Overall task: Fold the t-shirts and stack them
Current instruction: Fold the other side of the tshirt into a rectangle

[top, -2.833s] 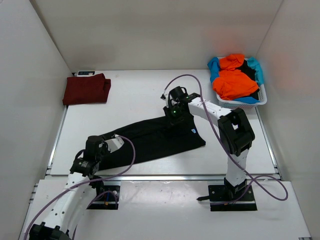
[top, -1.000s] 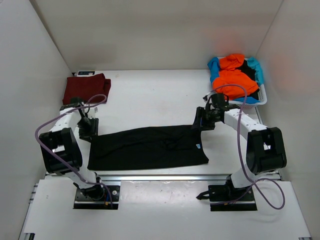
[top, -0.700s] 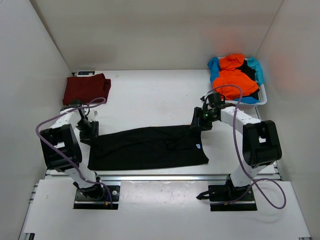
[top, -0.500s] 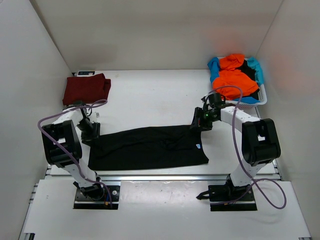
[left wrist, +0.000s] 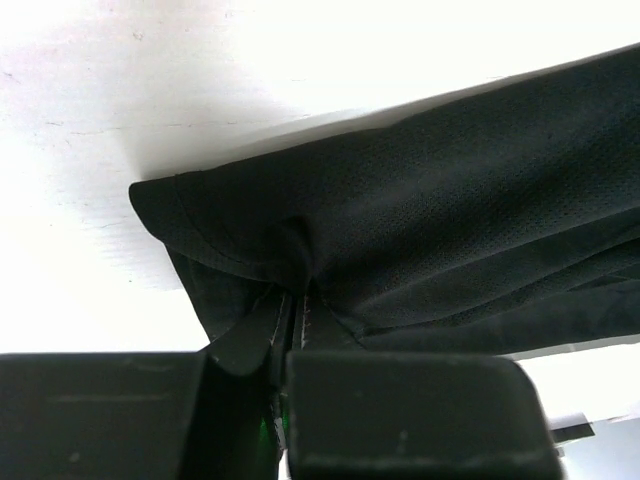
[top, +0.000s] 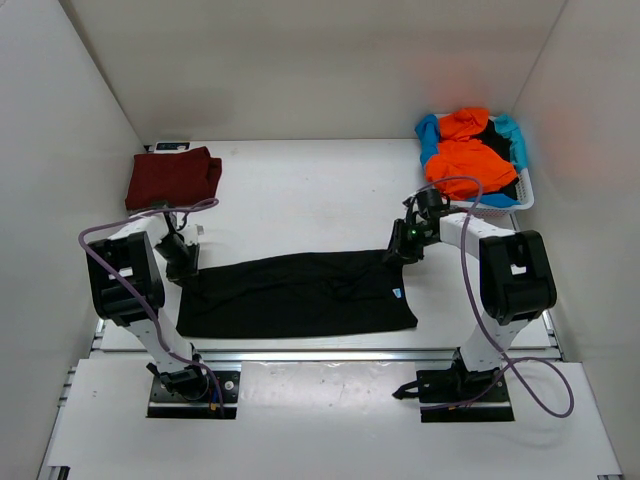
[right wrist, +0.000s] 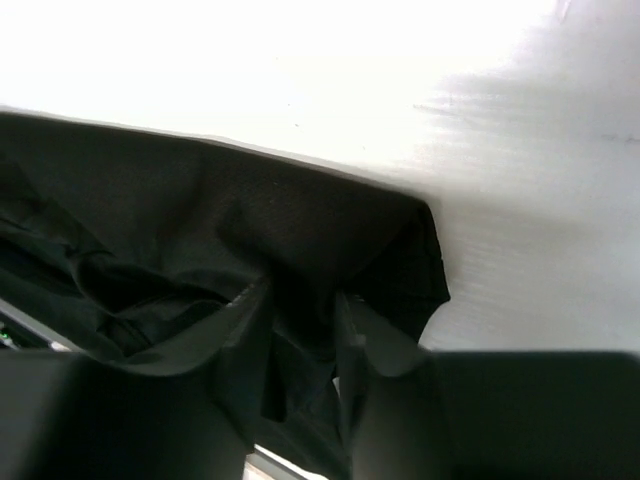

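A black t-shirt (top: 300, 295) lies folded into a long band across the front of the table. My left gripper (top: 185, 268) is at its far left corner. In the left wrist view that gripper (left wrist: 297, 300) is shut, pinching a fold of the black cloth (left wrist: 450, 220). My right gripper (top: 398, 250) is at the band's far right corner. In the right wrist view its jaws (right wrist: 300, 300) stand pressed on a bunch of the black cloth (right wrist: 250, 230). A dark red t-shirt (top: 172, 178) lies folded at the back left.
A white lattice basket (top: 480, 206) at the back right holds an orange t-shirt (top: 465, 160) and light blue cloth (top: 428, 135). White walls close in the table on three sides. A metal rail runs along the front edge (top: 320, 353).
Both grippers have closed on the black t-shirt's far corners, the left one fully. The arms have settled slightly lower at the cloth; the t-shirt has gone from lying aslant to lying straight.
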### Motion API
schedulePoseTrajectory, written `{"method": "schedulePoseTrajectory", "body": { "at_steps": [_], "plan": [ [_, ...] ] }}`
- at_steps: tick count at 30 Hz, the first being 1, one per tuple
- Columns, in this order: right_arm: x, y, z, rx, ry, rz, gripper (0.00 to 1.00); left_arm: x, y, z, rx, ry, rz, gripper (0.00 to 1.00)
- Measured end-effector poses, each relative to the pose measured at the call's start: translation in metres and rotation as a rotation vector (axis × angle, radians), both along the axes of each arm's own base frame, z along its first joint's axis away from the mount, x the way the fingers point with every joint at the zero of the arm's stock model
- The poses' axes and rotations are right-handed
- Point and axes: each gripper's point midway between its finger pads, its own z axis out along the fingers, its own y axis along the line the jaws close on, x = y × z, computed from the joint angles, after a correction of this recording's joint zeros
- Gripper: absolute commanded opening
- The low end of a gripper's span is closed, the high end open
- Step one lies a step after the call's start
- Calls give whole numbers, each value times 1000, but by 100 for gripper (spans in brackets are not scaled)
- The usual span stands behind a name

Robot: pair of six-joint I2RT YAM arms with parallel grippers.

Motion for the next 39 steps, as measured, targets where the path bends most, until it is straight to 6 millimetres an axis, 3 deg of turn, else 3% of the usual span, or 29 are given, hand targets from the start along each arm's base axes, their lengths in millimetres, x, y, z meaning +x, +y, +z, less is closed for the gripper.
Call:
{"method": "schedulePoseTrajectory", "body": {
  "at_steps": [2, 3, 8, 16, 19, 26, 32, 37, 39],
  "plan": [
    [2, -1, 0, 19, -1, -12, 5, 0, -1, 0, -2, -2, -4, 0],
    [2, -2, -1, 28, 3, -16, 0, 1, -1, 0, -2, -2, -5, 0],
    [6, -13, -4, 43, 16, -59, 0, 6, 0, 3, -1, -18, -10, 0],
    [12, -31, 3, 54, -13, -113, 0, 51, 7, 27, 5, -160, -17, 0],
    [10, -31, 5, 59, -15, -115, 0, 58, 4, 32, -5, -185, -30, 1],
    [10, -31, 5, 56, -23, -102, 0, 68, -2, 33, 3, -216, -89, 17],
    [24, -25, 10, 63, -41, -85, 0, 81, -5, 12, -16, -172, -102, 22],
    [28, -20, 14, 69, -63, -68, 0, 83, 1, 8, 21, -171, -87, 41],
    [27, -17, 14, 75, -64, -62, 0, 87, 5, 11, 57, -200, -83, 45]
  ]
}}
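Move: My left hand already pinches the black t-shirt's far-left corner area; the bare table I take it to is about 8 cm ahead, with the folded red shirt some 22 cm ahead and 3 cm left. My right fingers, still closing, straddle cloth whose far-right corner lies roughly 2 cm ahead and 3 cm right. From that hand, the white tag is 8 cm back, straight in line, and the clothes basket about 22 cm ahead, 17 cm right. I shut my right fingers on the black cloth and pull about 3 cm right, hold there, then ease forward a little. Keeping its pinch, my left hand carries its end forward towards the red shirt, about 8 cm in all, rising some 3 cm with the fingertips swinging outward, then sinking back nearly to the table as its fingers open around the cloth. ##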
